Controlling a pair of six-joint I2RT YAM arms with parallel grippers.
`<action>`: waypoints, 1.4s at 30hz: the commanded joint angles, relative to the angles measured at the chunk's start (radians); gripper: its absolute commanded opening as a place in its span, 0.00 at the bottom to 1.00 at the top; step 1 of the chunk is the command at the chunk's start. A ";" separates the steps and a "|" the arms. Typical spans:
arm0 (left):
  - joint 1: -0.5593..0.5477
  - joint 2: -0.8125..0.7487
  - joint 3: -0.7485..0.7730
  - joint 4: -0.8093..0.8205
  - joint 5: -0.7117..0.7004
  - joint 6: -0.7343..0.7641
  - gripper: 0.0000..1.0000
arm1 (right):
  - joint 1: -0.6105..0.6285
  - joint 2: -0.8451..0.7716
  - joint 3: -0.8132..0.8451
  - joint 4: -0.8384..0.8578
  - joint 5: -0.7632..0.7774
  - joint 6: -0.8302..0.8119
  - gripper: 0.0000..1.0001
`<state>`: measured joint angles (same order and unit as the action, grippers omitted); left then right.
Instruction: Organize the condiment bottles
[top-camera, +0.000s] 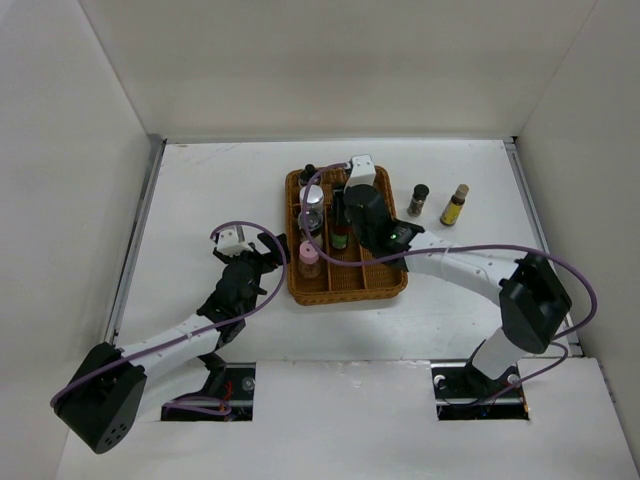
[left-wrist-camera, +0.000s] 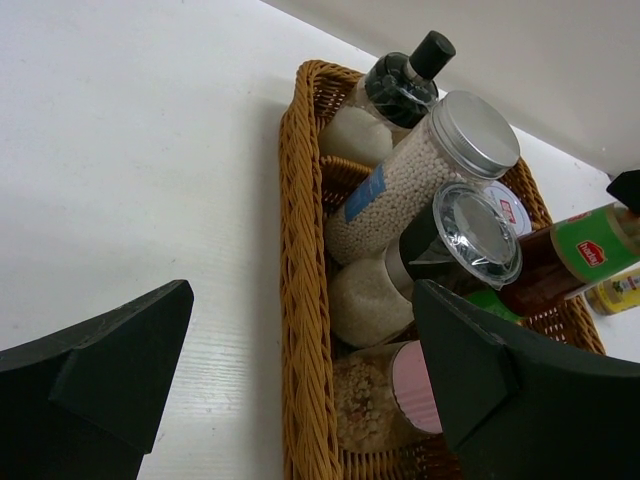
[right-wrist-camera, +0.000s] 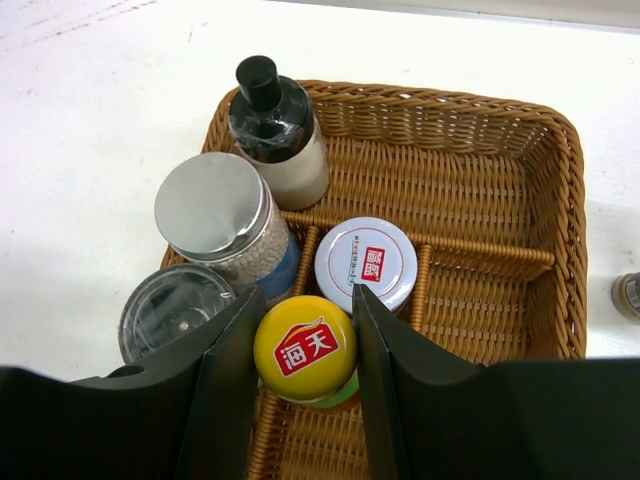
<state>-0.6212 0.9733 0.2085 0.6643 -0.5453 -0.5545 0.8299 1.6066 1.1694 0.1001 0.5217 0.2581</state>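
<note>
The wicker tray (top-camera: 385, 285) sits mid-table and holds several condiment bottles. My right gripper (right-wrist-camera: 308, 293) is over the tray's middle section, shut on the yellow-capped bottle (right-wrist-camera: 305, 348), next to a white-lidded jar (right-wrist-camera: 366, 260). The left section holds a black-capped bottle (right-wrist-camera: 262, 95), a silver-capped jar (right-wrist-camera: 212, 207), a clear-lidded jar (right-wrist-camera: 170, 310) and a pink-capped jar (left-wrist-camera: 415, 385). My left gripper (left-wrist-camera: 300, 300) is open and empty, just left of the tray's left rim (left-wrist-camera: 300, 330). A dark-capped bottle (top-camera: 418, 200) and a tan-capped bottle (top-camera: 455, 204) stand on the table right of the tray.
The tray's right section (right-wrist-camera: 500, 300) holds nothing. White walls enclose the table on the left, back and right. My right arm (top-camera: 450, 262) reaches across the tray's right side.
</note>
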 joint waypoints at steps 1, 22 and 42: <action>0.008 -0.004 0.006 0.063 0.005 -0.007 0.93 | -0.002 -0.008 -0.008 0.161 0.005 0.010 0.32; 0.004 -0.002 0.005 0.069 0.007 -0.007 0.93 | -0.070 -0.286 -0.109 0.147 -0.031 -0.011 0.85; 0.004 -0.010 0.002 0.069 0.007 -0.007 0.93 | -0.515 0.065 -0.019 -0.003 -0.051 0.050 0.82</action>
<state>-0.6220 0.9733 0.2085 0.6704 -0.5453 -0.5545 0.3248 1.6630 1.0771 0.0734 0.4637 0.3130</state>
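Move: The right hand still grips the yellow cap of the sauce bottle, upright in the basket's middle slot. Its next thing, the black-capped shaker, stands about 22 cm to its right, 11 cm ahead and 16 cm below; the yellow-labelled bottle is some 11 cm farther right of the shaker and 3 cm nearer. The white-lidded jar is 6 cm straight ahead of the hand, 15 cm down. From the idle left hand the shaker lies roughly 43 cm right, 18 cm ahead and 10 cm below. Down barely 1 cm first, then the right fingers open wide and let go of the sauce bottle's cap. The hand climbs some 10 cm clear of it, swings about 22 cm right and 8 cm forward over the basket's right rim while turning clockwise, narrows and reopens its fingers on the way, and sinks steeply towards the black-capped shaker, still above it. ##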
